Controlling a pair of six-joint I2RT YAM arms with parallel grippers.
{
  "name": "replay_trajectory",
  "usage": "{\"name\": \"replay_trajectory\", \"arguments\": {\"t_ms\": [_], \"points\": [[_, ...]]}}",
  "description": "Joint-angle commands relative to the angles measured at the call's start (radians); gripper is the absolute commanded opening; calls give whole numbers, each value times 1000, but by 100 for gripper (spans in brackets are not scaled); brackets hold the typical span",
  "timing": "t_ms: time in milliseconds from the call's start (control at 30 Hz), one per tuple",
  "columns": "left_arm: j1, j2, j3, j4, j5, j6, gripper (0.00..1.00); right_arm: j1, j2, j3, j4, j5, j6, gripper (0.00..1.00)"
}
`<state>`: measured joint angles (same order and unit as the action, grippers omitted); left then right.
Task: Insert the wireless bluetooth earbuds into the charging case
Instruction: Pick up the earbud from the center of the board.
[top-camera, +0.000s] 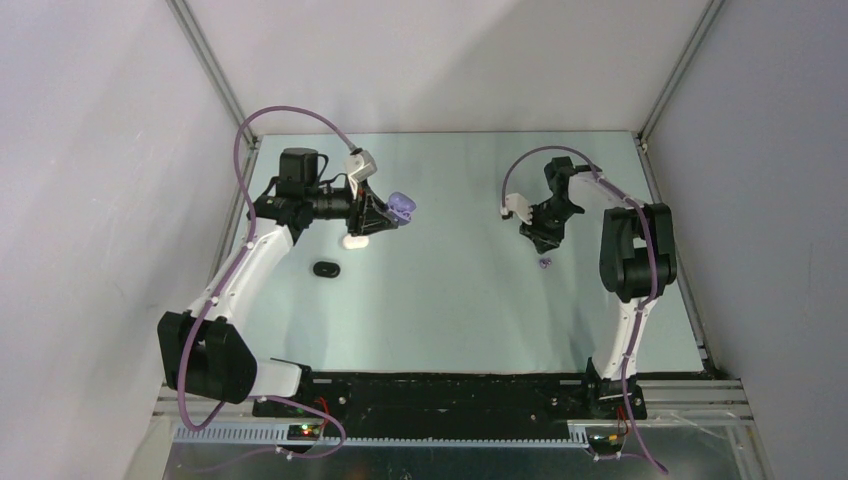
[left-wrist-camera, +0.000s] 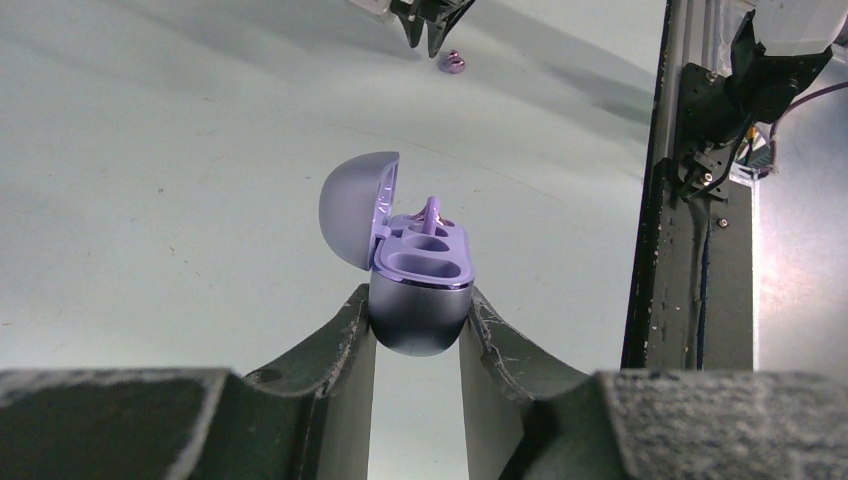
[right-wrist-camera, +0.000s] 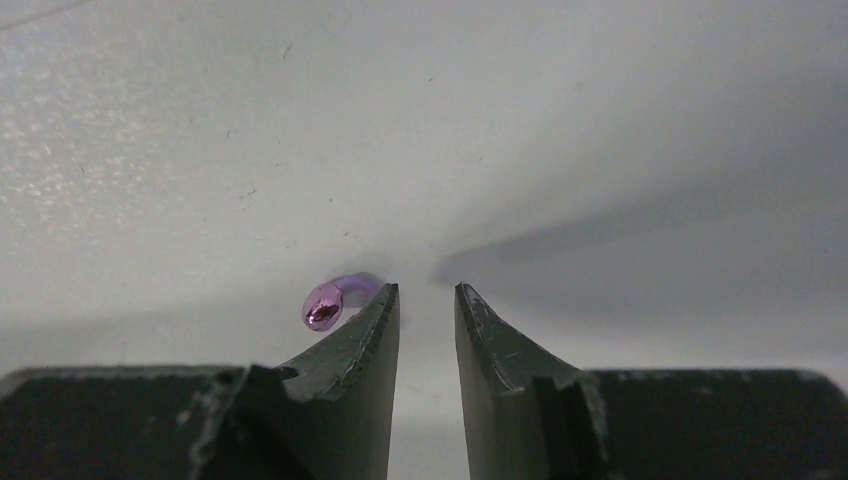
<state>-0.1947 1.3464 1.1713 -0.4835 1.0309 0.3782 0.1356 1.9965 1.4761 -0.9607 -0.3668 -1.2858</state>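
My left gripper (left-wrist-camera: 418, 320) is shut on the lower shell of a lavender charging case (left-wrist-camera: 420, 300) and holds it above the table with its lid flipped open. One purple earbud (left-wrist-camera: 432, 212) sits in the case's far slot, while the near slot is empty. In the top view the case (top-camera: 401, 206) is at the back left. A second purple earbud (right-wrist-camera: 325, 303) lies on the table just outside the left fingertip of my right gripper (right-wrist-camera: 427, 292). That gripper is open by a narrow gap, with nothing between its fingers. From above, this earbud (top-camera: 545, 263) is just below the right gripper (top-camera: 541, 247).
A white oval case (top-camera: 354, 241) and a black oval case (top-camera: 326, 269) lie on the table near the left arm. A black rail along the table's edge shows at the right in the left wrist view. White walls enclose the table.
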Motion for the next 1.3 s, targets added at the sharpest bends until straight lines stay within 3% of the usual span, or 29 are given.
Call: {"name": "replay_trajectory", "arguments": {"t_ms": [0,867,1067,1267], "points": [[5,-18,48,1,5,27,4,1,-18,-27,15,29,-72,31],[6,7,24,96,38,-32,4,11,-151,-202,-3,56,77,30],[6,6,31,86,38,-27,4,-9,-152,-190,6,24,217,30],[5,-2,28,67,32,-12,4,-90,-154,-175,-62,-92,485,28]]}}
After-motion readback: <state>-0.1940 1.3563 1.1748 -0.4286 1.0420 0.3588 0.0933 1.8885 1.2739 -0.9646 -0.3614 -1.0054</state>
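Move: The earbud on the board lies about 3 cm back of the right hand, in line with it sideways and some 3 cm below it; nothing else stands close by. From the left hand, which still holds the open charging case, that earbud is roughly 34 cm to the right, about 4 cm farther forward and some 24 cm below. Sink the right gripper about 1.5 cm and then sweep it low over the board, back about 6.5 cm and slightly right, past the earbud, so that the earbud ends up on the left of the fingertips. Near the end turn the wrist some 15 degrees clockwise; keep the fingers partly open and empty. ##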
